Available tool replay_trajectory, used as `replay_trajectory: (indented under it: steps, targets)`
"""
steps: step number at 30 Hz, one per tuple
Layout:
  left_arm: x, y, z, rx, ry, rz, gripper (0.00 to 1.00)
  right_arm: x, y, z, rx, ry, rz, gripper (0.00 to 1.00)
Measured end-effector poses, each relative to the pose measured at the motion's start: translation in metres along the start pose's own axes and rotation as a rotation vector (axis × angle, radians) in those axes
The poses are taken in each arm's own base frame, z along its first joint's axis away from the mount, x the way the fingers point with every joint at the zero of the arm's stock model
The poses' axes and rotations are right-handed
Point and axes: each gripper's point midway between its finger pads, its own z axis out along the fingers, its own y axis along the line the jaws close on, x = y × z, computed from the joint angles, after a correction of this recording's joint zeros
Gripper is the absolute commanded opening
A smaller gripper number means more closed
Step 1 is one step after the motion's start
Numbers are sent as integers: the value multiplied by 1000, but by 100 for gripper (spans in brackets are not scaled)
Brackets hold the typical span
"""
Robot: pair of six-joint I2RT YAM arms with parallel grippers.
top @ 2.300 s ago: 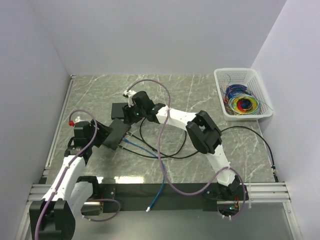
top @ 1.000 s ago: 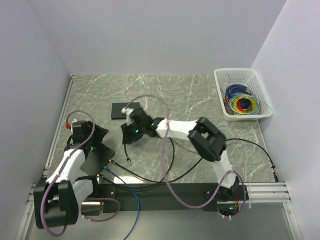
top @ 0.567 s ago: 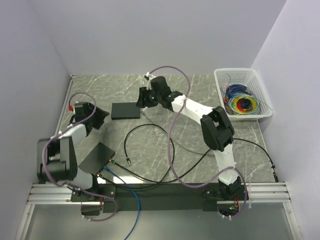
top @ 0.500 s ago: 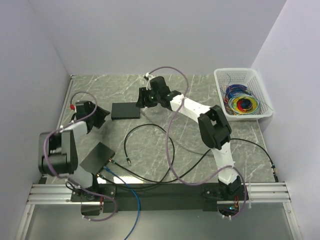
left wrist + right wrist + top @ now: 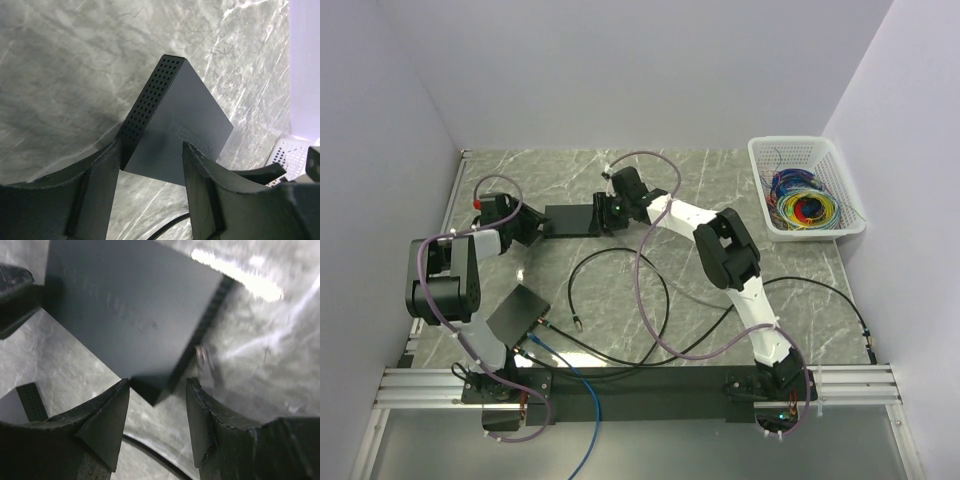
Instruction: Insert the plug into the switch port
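The black switch box lies flat on the marble table between my two grippers. My left gripper is open at its left end; in the left wrist view my left gripper straddles a corner of the box. My right gripper is open at its right end; in the right wrist view my right gripper has the box's corner just ahead of its fingers. The loose plug ends a black cable loop lying on the table nearer the arm bases.
A second black box with blue and black cables plugged in sits by the left arm's base. A white basket of coloured wires stands at the far right. The black cable lies close to my right gripper.
Both grippers have closed in on the ends of the switch box: the left moved forward to its left end, the right dropped down to its right end. The box stayed put.
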Motion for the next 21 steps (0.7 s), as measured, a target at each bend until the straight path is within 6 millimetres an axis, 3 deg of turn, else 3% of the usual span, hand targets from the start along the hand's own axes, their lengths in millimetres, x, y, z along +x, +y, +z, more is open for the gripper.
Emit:
replay_trajectory:
  steps: [9,13,18,21]
  targets:
    - [9,3,2,1,8,12,57,-27,2,19,-14,-31,-4,57]
    - [32,6,-4,-2,25,42,57,-41,-3,25,-13,-60,-13,57]
    - [76,1,-16,24,91,80,57,-54,-12,28,-8,-96,-24,57]
    - [90,-2,-18,40,123,79,58,-58,-14,28,-9,-110,-25,57]
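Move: The far black switch lies flat between my hands. From my left hand its middle is about 9 cm to the right and 3 cm ahead; from my right hand it is about 8 cm to the left and 3 cm ahead, some 2 cm below both. The black cable's far bend is about 8 cm straight back from my right hand. The near black switch is some 26 cm back and 6 cm left of my left hand. I turn the far switch counter-clockwise with both hands, my half-open fingers still round its near corners. My right hand goes forward about 6 cm, pushing its right end away from me. After a brief hold, my left hand sweeps right and back about 9 cm, left finger against the perforated end, yawing some 10 degrees clockwise. ##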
